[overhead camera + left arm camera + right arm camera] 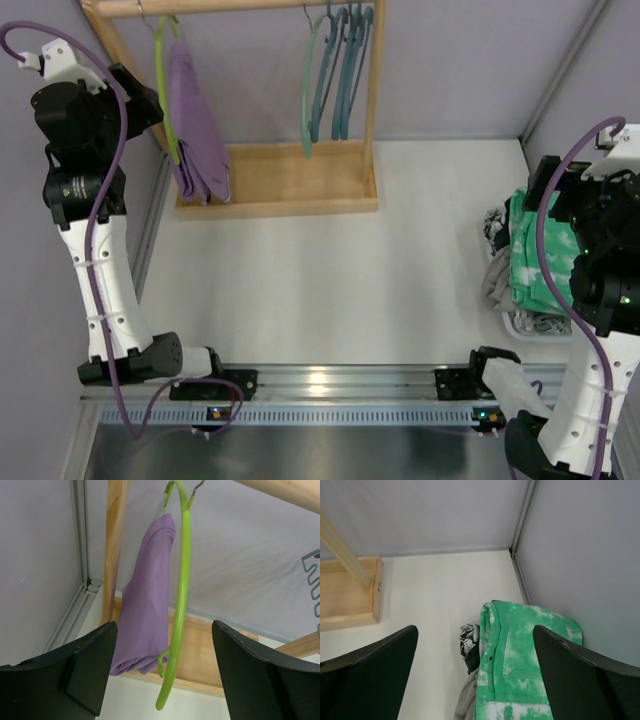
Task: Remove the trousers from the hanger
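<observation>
The lilac-purple trousers (197, 125) (147, 605) hang folded over a lime-green hanger (165, 95) (181, 595) at the left end of the wooden rack. My left gripper (164, 630) is open just left of them. Its dark fingers (92, 665) frame the hanger's lower end and touch nothing. The green, white-blotched garment (535, 262) (525, 660) lies on top of a laundry heap at the right wall. Above it my right gripper (475, 630) stands wide open and holds nothing.
The wooden rack has a tray-like base (290, 185) (347, 595) and a top rail (230, 6). Several empty teal hangers (335, 75) hang at its right end. Grey and dark laundry (498, 280) (470, 645) lies under the green garment. Walls close in on both sides.
</observation>
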You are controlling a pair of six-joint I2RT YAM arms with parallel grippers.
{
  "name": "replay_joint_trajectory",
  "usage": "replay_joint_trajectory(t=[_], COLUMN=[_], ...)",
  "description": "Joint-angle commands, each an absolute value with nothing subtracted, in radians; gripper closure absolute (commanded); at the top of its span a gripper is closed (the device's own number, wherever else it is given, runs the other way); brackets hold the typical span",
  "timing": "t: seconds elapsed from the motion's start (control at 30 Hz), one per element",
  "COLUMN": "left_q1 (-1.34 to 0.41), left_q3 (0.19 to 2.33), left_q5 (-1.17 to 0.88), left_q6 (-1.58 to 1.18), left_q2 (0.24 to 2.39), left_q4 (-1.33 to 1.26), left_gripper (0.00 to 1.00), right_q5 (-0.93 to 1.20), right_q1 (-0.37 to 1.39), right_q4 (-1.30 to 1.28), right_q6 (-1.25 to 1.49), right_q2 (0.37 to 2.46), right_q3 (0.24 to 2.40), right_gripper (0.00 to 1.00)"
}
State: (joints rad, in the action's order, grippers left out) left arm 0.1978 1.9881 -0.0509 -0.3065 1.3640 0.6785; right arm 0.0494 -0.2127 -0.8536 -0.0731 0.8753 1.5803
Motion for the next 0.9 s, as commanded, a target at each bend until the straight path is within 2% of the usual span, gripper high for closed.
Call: replay_joint_trajectory(t=[0.0,0.33,0.53,0.57,0.77,0.87], left_q1=[0.216,0.216,0.215,0.215,0.215,0.215], left_q3=[2.034,2.075,2.092,2.094,2.105,2.117], left_q5=[-0.123,-0.216,-0.224,-0.224,-0.216,-0.221], left_q6=[-0.282,-0.311,-0.327,-0.327,-0.336,-0.345], left_q2=[1.388,1.508,1.571,1.577,1.611,1.621], left_q4=[0.686,0.684,0.667,0.664,0.637,0.634], left_gripper=[0.18,0.24,0.34,0.4,0.44,0.51], right_q5=[0.063,0.063,0.064,0.064,0.071,0.069], right_q1=[-0.225,-0.225,-0.225,-0.225,-0.225,-0.225], right_q4=[-0.793,-0.792,-0.79,-0.788,-0.785,-0.784], right_q6=[-0.057,-0.058,-0.055,-0.052,-0.041,-0.041], right_q2=[0.864,0.856,0.865,0.864,0.864,0.862], right_q3=[1.58,1.568,1.568,1.566,1.552,1.551], right_gripper=[0.01,0.01,0.01,0.01,0.01,0.01])
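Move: The left hand is empty. The near arm of the lime hanger is about 9 cm ahead of it, some 1 cm right and 6 cm below. The purple trousers hang roughly 22 cm straight ahead and 12 cm lower; the rack's left wooden post stands about 18 cm ahead, 8 cm left and 10 cm below. From the idle right hand, that hanger arm is about 77 cm left, 25 cm ahead, near its height. Forward and down at once, by about 8 cm and 7 cm, the left hand brings its fingers astride the near arm of the lime hanger and eases to a stop there. The wrist tips down some 10 degrees and turns slightly clockwise, while the wide-open fingers close to about half open; whether they already touch the hanger can't be told. ##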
